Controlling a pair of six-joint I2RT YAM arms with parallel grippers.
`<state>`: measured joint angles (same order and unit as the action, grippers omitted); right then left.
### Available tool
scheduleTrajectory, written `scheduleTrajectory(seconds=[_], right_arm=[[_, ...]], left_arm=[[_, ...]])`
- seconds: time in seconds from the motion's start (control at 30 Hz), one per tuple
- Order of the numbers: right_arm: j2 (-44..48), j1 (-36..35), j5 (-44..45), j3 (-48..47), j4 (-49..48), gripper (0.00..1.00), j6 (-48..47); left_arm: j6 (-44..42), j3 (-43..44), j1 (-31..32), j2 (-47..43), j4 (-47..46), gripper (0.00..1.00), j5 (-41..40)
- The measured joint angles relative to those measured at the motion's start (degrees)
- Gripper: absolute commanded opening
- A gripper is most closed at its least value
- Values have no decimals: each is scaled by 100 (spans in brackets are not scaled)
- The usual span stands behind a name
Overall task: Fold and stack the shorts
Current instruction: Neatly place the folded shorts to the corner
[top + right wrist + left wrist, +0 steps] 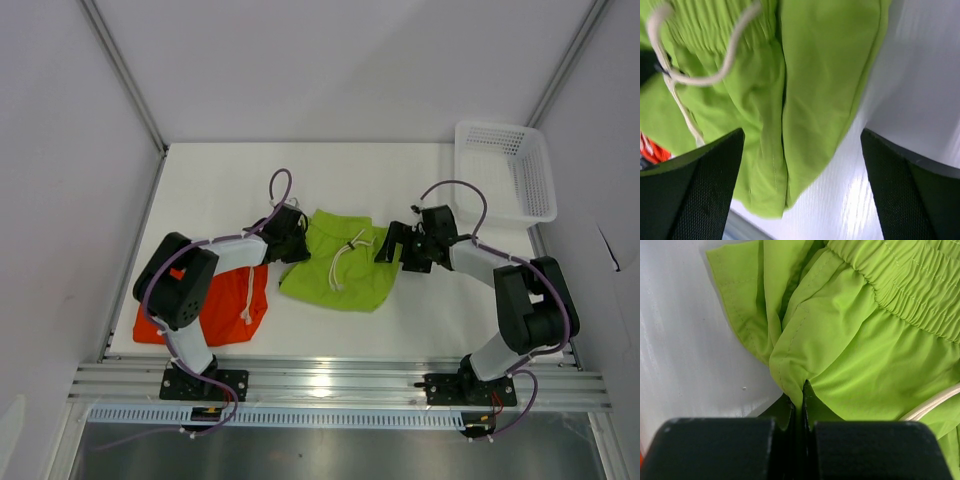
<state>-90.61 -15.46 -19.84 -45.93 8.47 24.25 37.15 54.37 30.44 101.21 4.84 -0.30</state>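
Note:
The lime green shorts (342,262) lie folded in the middle of the table, white drawstring on top. My left gripper (297,243) is at their left edge, shut on a pinch of green fabric (795,390). My right gripper (392,246) is open at their right edge, its fingers (700,190) wide apart over the green cloth (805,90) and bare table, holding nothing. The orange-red shorts (235,305) lie folded at the front left, partly under my left arm, with a white drawstring showing.
A white plastic mesh basket (508,170) stands at the back right corner. The table's front edge and metal rail (340,380) run just behind the arm bases. Grey walls close in the left and right sides.

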Motion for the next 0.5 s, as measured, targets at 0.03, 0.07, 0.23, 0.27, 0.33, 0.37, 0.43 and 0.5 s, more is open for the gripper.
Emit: scheduleTrajectory(seconds=[0.03, 0.07, 0.23, 0.27, 0.33, 0.37, 0.43, 0.5], right_arm=[[-42, -2, -44, -26, -76, 100, 7], [-87, -22, -59, -50, -153, 99, 11], [-271, -214, -186, -136, -446, 97, 24], [-304, -258, -214, -151, -485, 96, 28], [-387, -354, -249, -205, -535, 85, 35], [-431, -385, -256, -229, -540, 80, 42], [-529, -461, -254, -286, -568, 73, 50], [-590, -531, -205, -332, -562, 58, 44]], left_arm=[[7, 0, 2, 0, -4, 0, 2], [4, 0, 4, 0, -4, 0, -2], [7, 0, 9, 0, -4, 0, -7], [7, 0, 11, 0, -4, 0, -7], [4, 0, 11, 0, -4, 0, -9], [4, 0, 11, 0, -4, 0, -9], [2, 0, 11, 0, -2, 0, -9], [0, 0, 15, 0, -2, 0, -13]])
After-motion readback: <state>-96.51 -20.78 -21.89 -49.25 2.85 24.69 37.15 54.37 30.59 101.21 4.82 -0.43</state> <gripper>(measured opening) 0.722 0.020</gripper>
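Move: The green shorts lie flat between the hands. Their right edge, just below the right hand and between its open fingers, runs to the pinch spot some 5 cm left and 1 ahead. Their drawstring is about 11 cm left and 1 ahead; the white basket is roughly 25 cm right and 23 ahead. The pinch spot is about 17 cm right of the left hand and level fore and aft; the red shorts are some 23 cm left of that hand and 11 back. The right hand's outer finger comes against the green shorts' right edge and pushes it inward as the hand travels about 5 cm left, slightly forward at first, staying low. The wrist turns a little counter-clockwise while the fingers begin to close around the cloth, still well open. The left hand stays put and keeps its pinch on the left side. ##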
